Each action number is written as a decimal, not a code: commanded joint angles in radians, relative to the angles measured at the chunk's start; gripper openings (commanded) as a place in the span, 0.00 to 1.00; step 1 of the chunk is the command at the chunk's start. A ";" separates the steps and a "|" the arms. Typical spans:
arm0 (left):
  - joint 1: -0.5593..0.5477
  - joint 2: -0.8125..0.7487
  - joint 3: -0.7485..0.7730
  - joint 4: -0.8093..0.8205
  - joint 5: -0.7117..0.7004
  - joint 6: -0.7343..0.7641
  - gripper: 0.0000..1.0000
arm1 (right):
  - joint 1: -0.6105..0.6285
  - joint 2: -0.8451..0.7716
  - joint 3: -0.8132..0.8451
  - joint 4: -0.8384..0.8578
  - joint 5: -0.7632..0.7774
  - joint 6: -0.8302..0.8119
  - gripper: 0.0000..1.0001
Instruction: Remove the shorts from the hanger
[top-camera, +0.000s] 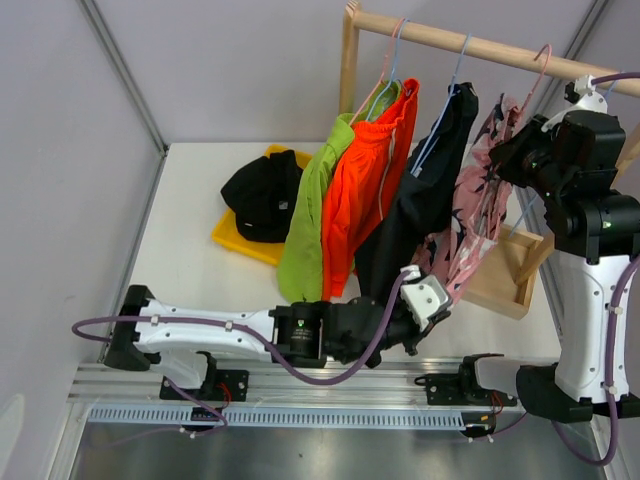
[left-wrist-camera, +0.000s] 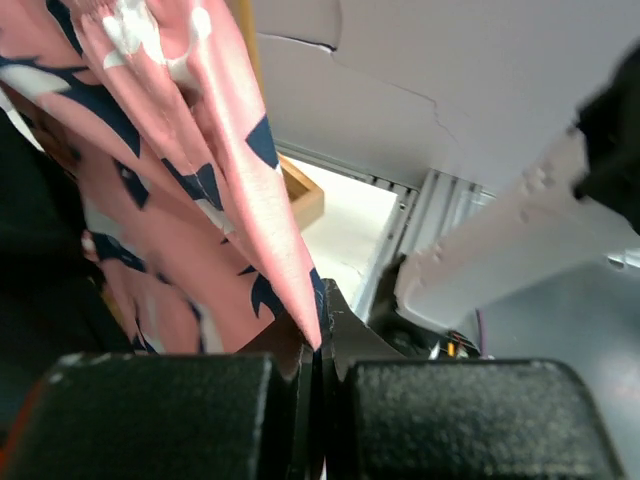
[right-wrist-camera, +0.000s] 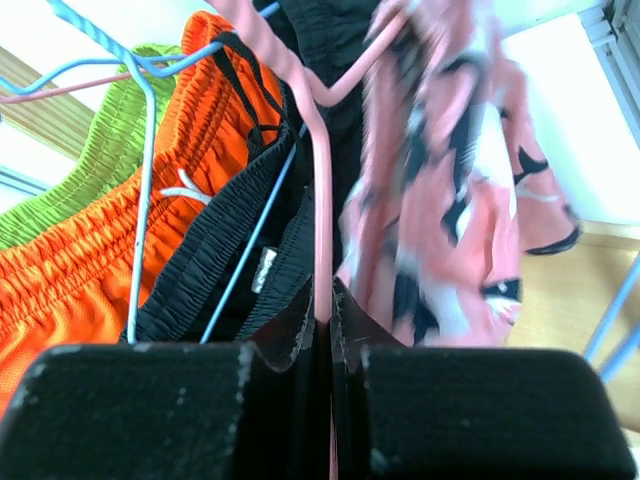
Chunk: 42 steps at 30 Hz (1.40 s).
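Observation:
Several shorts hang on hangers from a wooden rod (top-camera: 480, 45): lime green (top-camera: 310, 220), orange (top-camera: 365, 190), black (top-camera: 430, 190) and pink patterned shorts (top-camera: 475, 225). My left gripper (top-camera: 437, 305) sits low at the pink shorts' bottom hem. In the left wrist view it (left-wrist-camera: 320, 345) is shut on a corner of the pink fabric (left-wrist-camera: 200, 200). My right gripper (top-camera: 515, 150) is up beside the pink hanger (top-camera: 543, 60). In the right wrist view it (right-wrist-camera: 322, 310) is shut on the pink hanger's bar (right-wrist-camera: 318, 200), with the pink shorts (right-wrist-camera: 450, 200) draped to its right.
Another pair of black shorts (top-camera: 262, 195) lies on a yellow board (top-camera: 235, 240) at the back left of the table. The rack's wooden base (top-camera: 505, 280) stands under the pink shorts. Blue hangers (right-wrist-camera: 140, 150) carry the orange (right-wrist-camera: 80, 280) and black shorts (right-wrist-camera: 230, 250).

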 joint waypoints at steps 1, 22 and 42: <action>-0.058 -0.022 -0.084 0.066 -0.035 -0.070 0.00 | -0.033 0.016 0.058 0.095 0.005 -0.038 0.00; 0.362 0.383 0.555 -0.186 0.071 -0.069 0.00 | -0.038 -0.070 0.238 -0.313 -0.213 0.119 0.00; 0.118 -0.077 -0.093 -0.111 -0.035 -0.202 0.00 | -0.090 0.177 0.416 -0.218 -0.099 0.070 0.00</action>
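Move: The pink hanger, gripped by the right hand, has its middle about 30 cm ahead of the left hand, 9 cm to its right and 12 cm higher. The pink shorts run up to it, their middle some 15 cm ahead of the left hand and 3 cm to its right, barely above it. From the right hand that middle is roughly 7 cm back, 5 cm left and 9 cm down. The black shorts hang about 20 cm ahead of the left hand, 4 cm left, 3 cm above. The pink shorts, hem still pinched in the shut left fingers, are drawn down about 6 cm, swung forward and up towards the hanger by over 20 cm, turning counter-clockwise, then pulled sharply back and down some 13 cm each. The right hand keeps its grip on the pink hanger, pulls it back about 9 cm and slightly up, tilting its left side up, then eases forward again. ##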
